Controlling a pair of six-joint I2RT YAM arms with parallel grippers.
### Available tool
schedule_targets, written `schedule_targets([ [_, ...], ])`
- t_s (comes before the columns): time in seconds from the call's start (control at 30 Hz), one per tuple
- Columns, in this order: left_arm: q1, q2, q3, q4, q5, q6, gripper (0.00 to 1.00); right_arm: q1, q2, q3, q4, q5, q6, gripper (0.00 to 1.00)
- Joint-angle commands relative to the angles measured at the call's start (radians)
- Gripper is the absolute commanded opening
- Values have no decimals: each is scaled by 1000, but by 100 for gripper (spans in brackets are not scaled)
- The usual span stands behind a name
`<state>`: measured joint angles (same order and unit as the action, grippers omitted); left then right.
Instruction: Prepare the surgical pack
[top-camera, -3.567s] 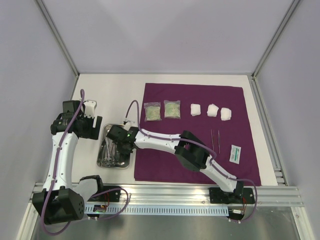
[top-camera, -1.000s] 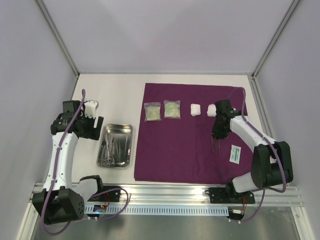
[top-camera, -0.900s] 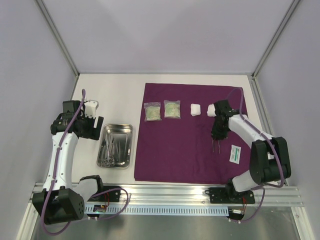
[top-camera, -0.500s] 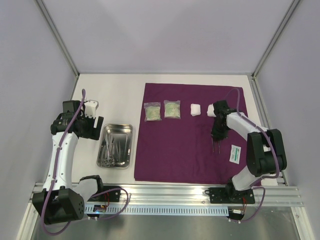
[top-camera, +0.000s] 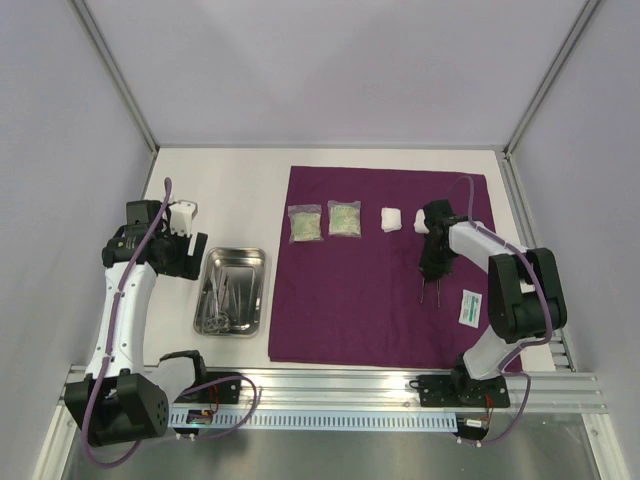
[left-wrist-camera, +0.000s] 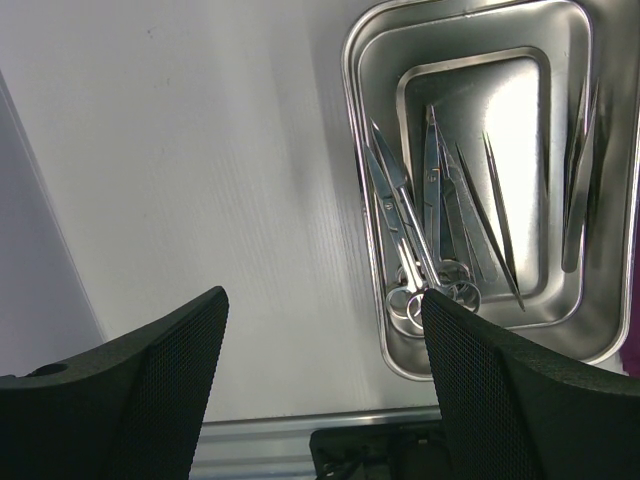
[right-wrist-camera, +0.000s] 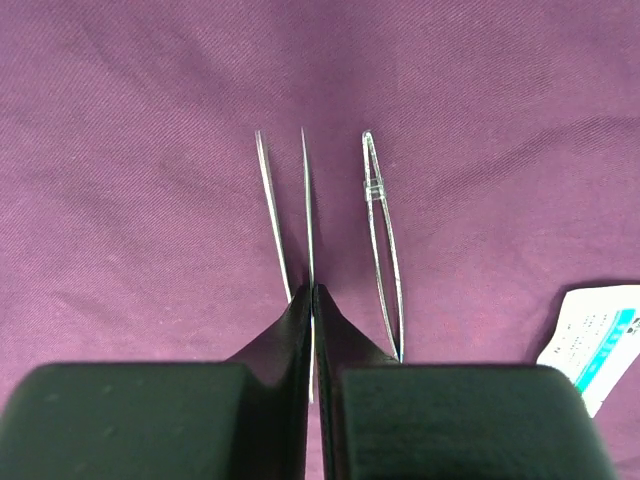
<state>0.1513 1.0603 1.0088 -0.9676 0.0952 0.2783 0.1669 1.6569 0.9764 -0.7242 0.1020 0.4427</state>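
Observation:
The deep-purple sheet (top-camera: 350, 300) lies flat on the table. My right gripper (top-camera: 434, 274) is down on it, shut on one thin blade of a pair of tweezers (right-wrist-camera: 305, 200); in the right wrist view the gripper (right-wrist-camera: 314, 292) pinches that blade just above the purple sheet (right-wrist-camera: 150, 150). A second pair of tweezers (right-wrist-camera: 383, 250) lies free just to the right. My left gripper (left-wrist-camera: 322, 300) hangs open over bare table, left of the steel tray (left-wrist-camera: 352, 150), which holds scissors (left-wrist-camera: 400, 220) and more tweezers (left-wrist-camera: 500, 230).
Two clear packets (top-camera: 305, 224) (top-camera: 345, 218) and a white gauze pad (top-camera: 392, 219) lie along the sheet's far side; another gauze pad (top-camera: 422, 216) is partly behind the right arm. A white-green packet (top-camera: 470, 307) lies right of the tweezers. The steel tray (top-camera: 207, 290) sits left of the sheet.
The right arm came over from the tray to the tweezers on the sheet. Over the last second its jaws closed onto a tweezer blade. The left arm has not moved.

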Motion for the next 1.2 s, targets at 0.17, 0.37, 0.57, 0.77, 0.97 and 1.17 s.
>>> schedule_targets([
  [0.17,4,3,4,21,-6,10,87,29,-101,45,-24,70,24,0],
  [0.37,4,9,8,24,-3,-2,87,219,-308,105,-55,179,181,1],
  [0.57,2,18,16,23,-8,-25,87,563,-226,239,124,211,430,1],
  [0.77,4,1,17,7,-28,-25,87,831,238,685,172,166,482,0],
  [0.97,4,-13,19,7,-41,-14,87,922,536,987,62,142,513,0],
  [1.17,4,-11,14,12,-42,-11,87,953,607,987,74,104,606,0],
])
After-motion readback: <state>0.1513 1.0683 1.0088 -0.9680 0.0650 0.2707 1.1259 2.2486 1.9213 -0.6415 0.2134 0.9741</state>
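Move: The right hand is already shut on one pair of tweezers at drape level. The metal tray it is bound for lies about 48 cm to its left and 3 cm nearer the base, at much the same height. Of its neighbours, the second tweezers lie some 4 cm right, level with it, the teal-striped packet 12 cm right and 7 back, and the nearest gauze 15 ahead and 8 left. From the left hand the tray is about 10 cm right, level fore and aft, 14 below. Keeping its pinch on the tweezers, the right hand lifts them off the drape to about 15 cm, swinging fast to the left across the cloth, then sinks roughly 8 cm as it slows over the tray, some 46 cm left of where it began. On the way the fingertips tilt forward, the hand's left side rises and it turns counter-clockwise, each a bit over 20 degrees. ##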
